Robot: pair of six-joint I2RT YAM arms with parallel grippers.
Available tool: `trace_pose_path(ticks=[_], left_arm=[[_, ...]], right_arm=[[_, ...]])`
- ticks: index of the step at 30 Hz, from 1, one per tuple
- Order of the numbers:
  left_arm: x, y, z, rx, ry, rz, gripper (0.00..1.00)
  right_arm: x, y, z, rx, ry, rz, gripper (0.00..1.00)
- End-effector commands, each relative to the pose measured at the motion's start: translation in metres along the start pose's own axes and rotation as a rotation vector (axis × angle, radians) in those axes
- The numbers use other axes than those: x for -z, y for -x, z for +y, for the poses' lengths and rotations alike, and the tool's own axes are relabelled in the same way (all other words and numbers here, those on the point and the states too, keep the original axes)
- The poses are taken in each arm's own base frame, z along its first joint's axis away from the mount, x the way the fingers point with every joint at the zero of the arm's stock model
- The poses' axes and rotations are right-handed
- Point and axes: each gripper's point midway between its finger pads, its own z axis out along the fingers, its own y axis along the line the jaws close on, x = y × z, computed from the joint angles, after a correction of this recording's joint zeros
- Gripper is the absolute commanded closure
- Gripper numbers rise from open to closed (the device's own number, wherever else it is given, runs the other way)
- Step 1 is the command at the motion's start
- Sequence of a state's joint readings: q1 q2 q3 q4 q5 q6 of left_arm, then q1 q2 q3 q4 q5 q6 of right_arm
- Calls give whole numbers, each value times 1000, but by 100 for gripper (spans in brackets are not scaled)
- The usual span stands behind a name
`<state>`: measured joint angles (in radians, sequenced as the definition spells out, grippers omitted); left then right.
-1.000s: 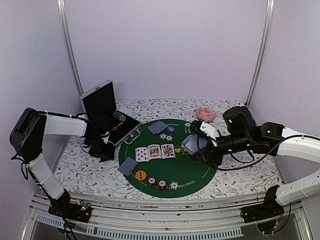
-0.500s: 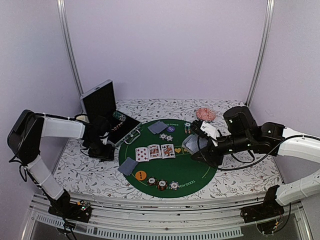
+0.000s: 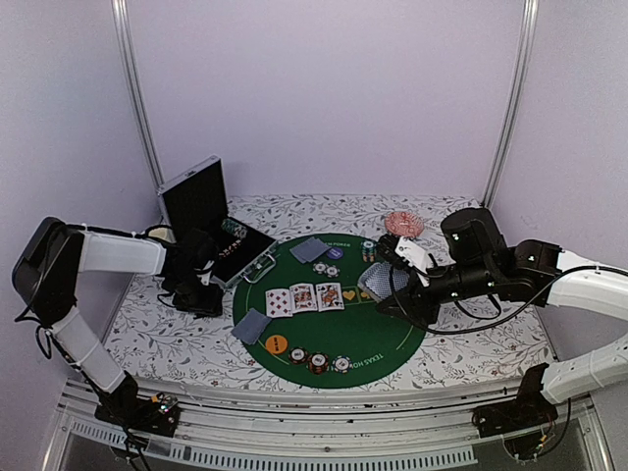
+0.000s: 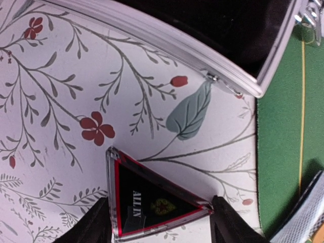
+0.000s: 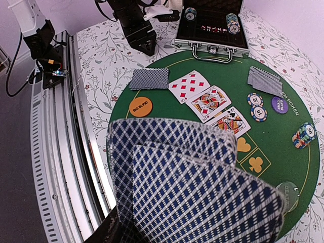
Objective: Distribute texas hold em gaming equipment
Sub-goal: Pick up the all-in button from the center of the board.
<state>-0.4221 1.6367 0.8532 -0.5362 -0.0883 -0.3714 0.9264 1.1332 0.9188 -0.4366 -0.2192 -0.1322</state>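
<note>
In the left wrist view a dark triangular marker (image 4: pixel 152 202) with a red rim lies flat on the flowered cloth. My left gripper (image 4: pixel 159 203) is shut on it, one finger at each side corner. From above, that gripper (image 3: pixel 201 294) sits left of the green mat (image 3: pixel 392 339). My right gripper (image 3: pixel 385 289) hovers over the mat's right side, shut on a fan of blue-backed cards (image 5: pixel 192 192). Three face-up cards (image 3: pixel 304 297) lie mid-mat. Face-down pairs (image 3: pixel 251 326) (image 3: pixel 309 249), an orange disc (image 3: pixel 276 343), striped chips (image 3: pixel 319 361) and a purple disc (image 3: pixel 336 253) are spread around.
An open metal case (image 3: pixel 221 231) holding more chips stands at the mat's far left, its rim (image 4: pixel 202 66) just beyond the marker. A pink patterned spread of cards (image 3: pixel 403 224) sits at the back. A chip stack (image 5: pixel 302 135) and a pale disc (image 5: pixel 288 195) lie on the mat's right.
My left gripper's jaws have narrowed onto the triangular marker, and that arm has shifted slightly. The right arm with its cards has barely moved.
</note>
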Motion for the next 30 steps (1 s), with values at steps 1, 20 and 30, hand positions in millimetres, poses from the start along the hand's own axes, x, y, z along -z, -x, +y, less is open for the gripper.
trace_pose_path(ticks=[1,20,30], left_arm=[[-3,-26,-1,-9,1,83,46],[94,35,-28,-79,-47,-145,48],[136,44,-113,-330,-173,-213,49]], right_arm=[[10,11,-1,12,-13,-47,54],[11,10,-5,6,-39,-45,53],[18,12,-9,10,-71,-57,54]])
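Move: In the left fingers, still down at the table, is the all-in button; the green board's middle lies about 34 cm to that hand's right, level ahead. The open chip case's tray is some 15 cm ahead and 10 right, the nearest face-down cards about 14 right and 5 back. From the right hand, holding its deck, the board's middle is about 10 ahead, 13 left and 21 below. Keeping its pinch on the all-in button, the left hand draws back about 1 cm, then lifts it quickly off the patterned table by some 13 cm and swings about 8 cm right, past the case's near corner towards the green board. The fingertips tilt outward about 10 degrees and the hand turns some 15 degrees clockwise on the way. ##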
